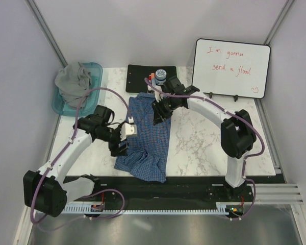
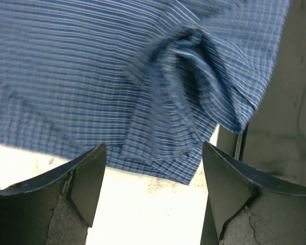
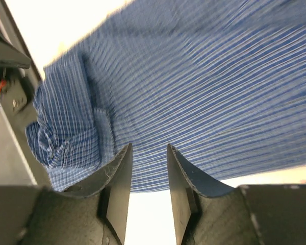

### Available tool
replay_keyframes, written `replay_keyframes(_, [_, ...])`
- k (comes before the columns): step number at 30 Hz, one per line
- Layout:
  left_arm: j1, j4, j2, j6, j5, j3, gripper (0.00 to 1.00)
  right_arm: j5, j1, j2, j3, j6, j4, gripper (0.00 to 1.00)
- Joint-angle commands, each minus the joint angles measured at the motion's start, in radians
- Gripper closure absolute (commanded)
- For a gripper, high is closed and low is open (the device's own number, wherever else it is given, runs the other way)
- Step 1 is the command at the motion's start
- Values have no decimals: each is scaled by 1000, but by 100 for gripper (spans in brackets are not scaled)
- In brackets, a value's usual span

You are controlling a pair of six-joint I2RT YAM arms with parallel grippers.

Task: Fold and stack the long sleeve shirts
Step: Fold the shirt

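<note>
The blue-and-white check shirt (image 1: 148, 138) lies partly folded in a long strip down the middle of the table. My left gripper (image 1: 120, 146) is open and empty at the shirt's left edge; the left wrist view shows its jaws (image 2: 153, 150) wide apart over bare table, with the shirt's hem and a bunched fold (image 2: 188, 76) just beyond. My right gripper (image 1: 157, 117) is over the shirt's upper right part; its jaws (image 3: 149, 148) stand narrowly apart at the cloth's edge (image 3: 204, 81), holding nothing. The grey shirt (image 1: 75, 79) lies heaped in the teal tub (image 1: 96, 69) at the back left.
A whiteboard (image 1: 232, 67) stands at the back right. A black mat (image 1: 142, 78) and a small blue-and-white jar (image 1: 160, 76) sit behind the shirt. A black strip (image 1: 194, 185) runs along the table's near edge.
</note>
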Motion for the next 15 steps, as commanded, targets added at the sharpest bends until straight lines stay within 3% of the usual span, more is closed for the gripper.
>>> replay_keyframes(1, [-127, 1, -56, 157, -109, -79, 17, -60, 61, 57, -52, 12, -9, 60])
replay_keyframes(15, [-236, 324, 77, 80, -174, -173, 15, -74, 104, 233, 6, -11, 7, 64])
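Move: The folded-over sleeve bunch at the shirt's near end lies about 5 cm back and 7 cm right of the left hand, some 12 cm below it; the shirt's near left corner is roughly 7 cm back and 4 cm left. From the right hand, the middle of the shirt's body lies about 6 cm back, 3 cm left and 13 cm down, with the sleeve bunch some 18 cm back and 5 cm left. The black mat is around 20 cm ahead and about level sideways. Sinking about 9 cm over the shirt's body while drawing back some 5 cm and a little left, the right hand comes down close above the cloth, its fingers still partly open and tipping slightly. The left hand sinks about 5 cm towards the sleeve bunch, going back first, then partly forward again and right, turning some 10 degrees clockwise with its fingers kept wide open. ##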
